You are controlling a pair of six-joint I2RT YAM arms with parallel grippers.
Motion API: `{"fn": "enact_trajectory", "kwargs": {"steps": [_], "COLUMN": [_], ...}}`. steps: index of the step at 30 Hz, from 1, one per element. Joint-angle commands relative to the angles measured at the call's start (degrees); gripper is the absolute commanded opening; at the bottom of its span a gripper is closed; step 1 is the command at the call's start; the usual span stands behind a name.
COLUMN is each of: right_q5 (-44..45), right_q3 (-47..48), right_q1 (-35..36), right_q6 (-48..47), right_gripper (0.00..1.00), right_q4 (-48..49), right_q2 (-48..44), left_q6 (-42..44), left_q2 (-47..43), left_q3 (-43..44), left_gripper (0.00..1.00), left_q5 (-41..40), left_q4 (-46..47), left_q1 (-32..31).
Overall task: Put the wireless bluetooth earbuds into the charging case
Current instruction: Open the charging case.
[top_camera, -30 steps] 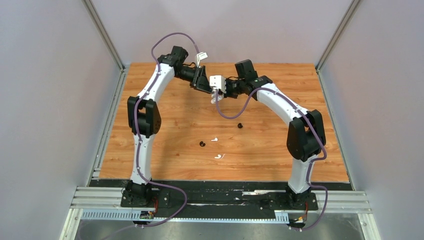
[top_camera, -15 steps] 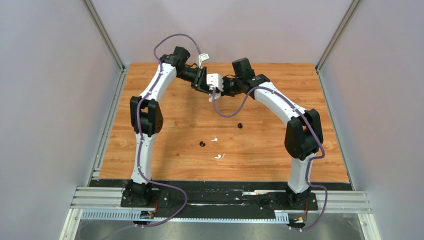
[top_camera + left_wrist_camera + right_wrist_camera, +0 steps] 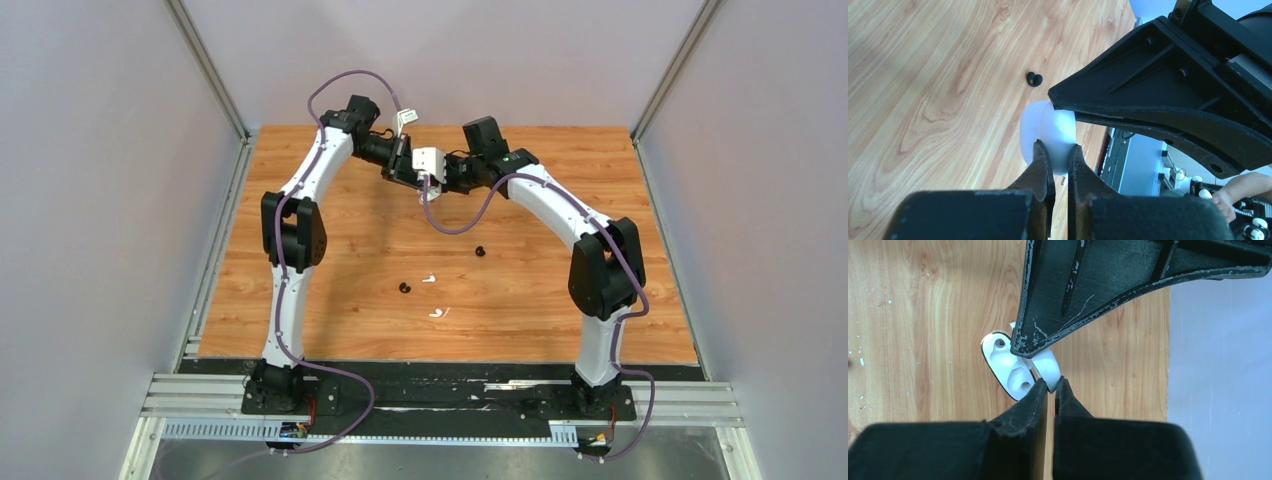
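The white charging case (image 3: pixel 1048 125) hangs in the air over the back of the table, held from both sides. My left gripper (image 3: pixel 1058 152) is shut on its rounded body. My right gripper (image 3: pixel 1052 385) is shut on the thin flipped-up lid (image 3: pixel 1049 369), beside the open tray with its two empty wells (image 3: pixel 1009 367). From above, the case (image 3: pixel 425 188) is a small white spot between the two gripper heads. On the wood lie two black earbuds (image 3: pixel 479 251) (image 3: pixel 405 288) and two white earbuds (image 3: pixel 428 279) (image 3: pixel 438 313). One black earbud (image 3: pixel 1034 79) shows below the case.
The wooden table (image 3: pixel 316 297) is bounded by grey walls and aluminium posts (image 3: pixel 205 70). A purple cable (image 3: pixel 455 228) droops from the right arm above the earbuds. The arm bases sit on the black rail (image 3: pixel 440 385) at the near edge.
My left gripper has closed from open onto the case. Both wrists have hardly moved. The earbuds on the table have not moved.
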Motion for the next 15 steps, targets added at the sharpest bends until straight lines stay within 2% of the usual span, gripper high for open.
{"fn": "enact_trajectory", "kwargs": {"steps": [1, 4, 10, 15], "right_q5": [-1.49, -0.81, -6.0, -13.33], "right_q3": [2.14, 2.28, 2.92, 2.81], "right_q1": [1.02, 0.81, -3.59, -8.03], "right_q6": [2.24, 4.6, 10.64, 19.92], "right_gripper": [0.05, 0.24, 0.41, 0.47], "right_q4": [1.49, 1.51, -0.47, -1.26], "right_q2": [-0.28, -1.01, -5.71, -9.48], "left_q6": [0.78, 0.86, -0.33, -0.67], "left_q2": [-0.2, -0.42, -2.26, -4.2], "left_q3": [2.18, 1.96, -1.67, -5.78], "left_gripper": [0.0, 0.0, 0.0, 0.0], "left_q5": [3.37, 3.3, 2.91, 2.8], "left_q4": [0.3, 0.93, 4.51, 6.95], "left_q1": [-0.4, -0.19, 0.48, 0.95]}}
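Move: The white charging case is already open and pinched between the left fingertips, its middle only about 1 cm back and 1 cm right of that hand. From the right hand, whose shut fingertips are at the lid's edge, the case's middle is roughly 2 cm back and 1 cm left, at its height. Some 17 cm lower on the table, a white earbud lies 18 cm back and 2 cm right of the right hand, and a black earbud 13 cm back and 12 cm right. The opened case stays in the left hand's closed grip while the right fingers come free of the lid's edge, opening to nearly half. The right hand first hardly travels, then draws off to the right and up, some 4 cm in all, with the wrist turning about 15 degrees. Late on, the left hand sinks about 1 cm. ##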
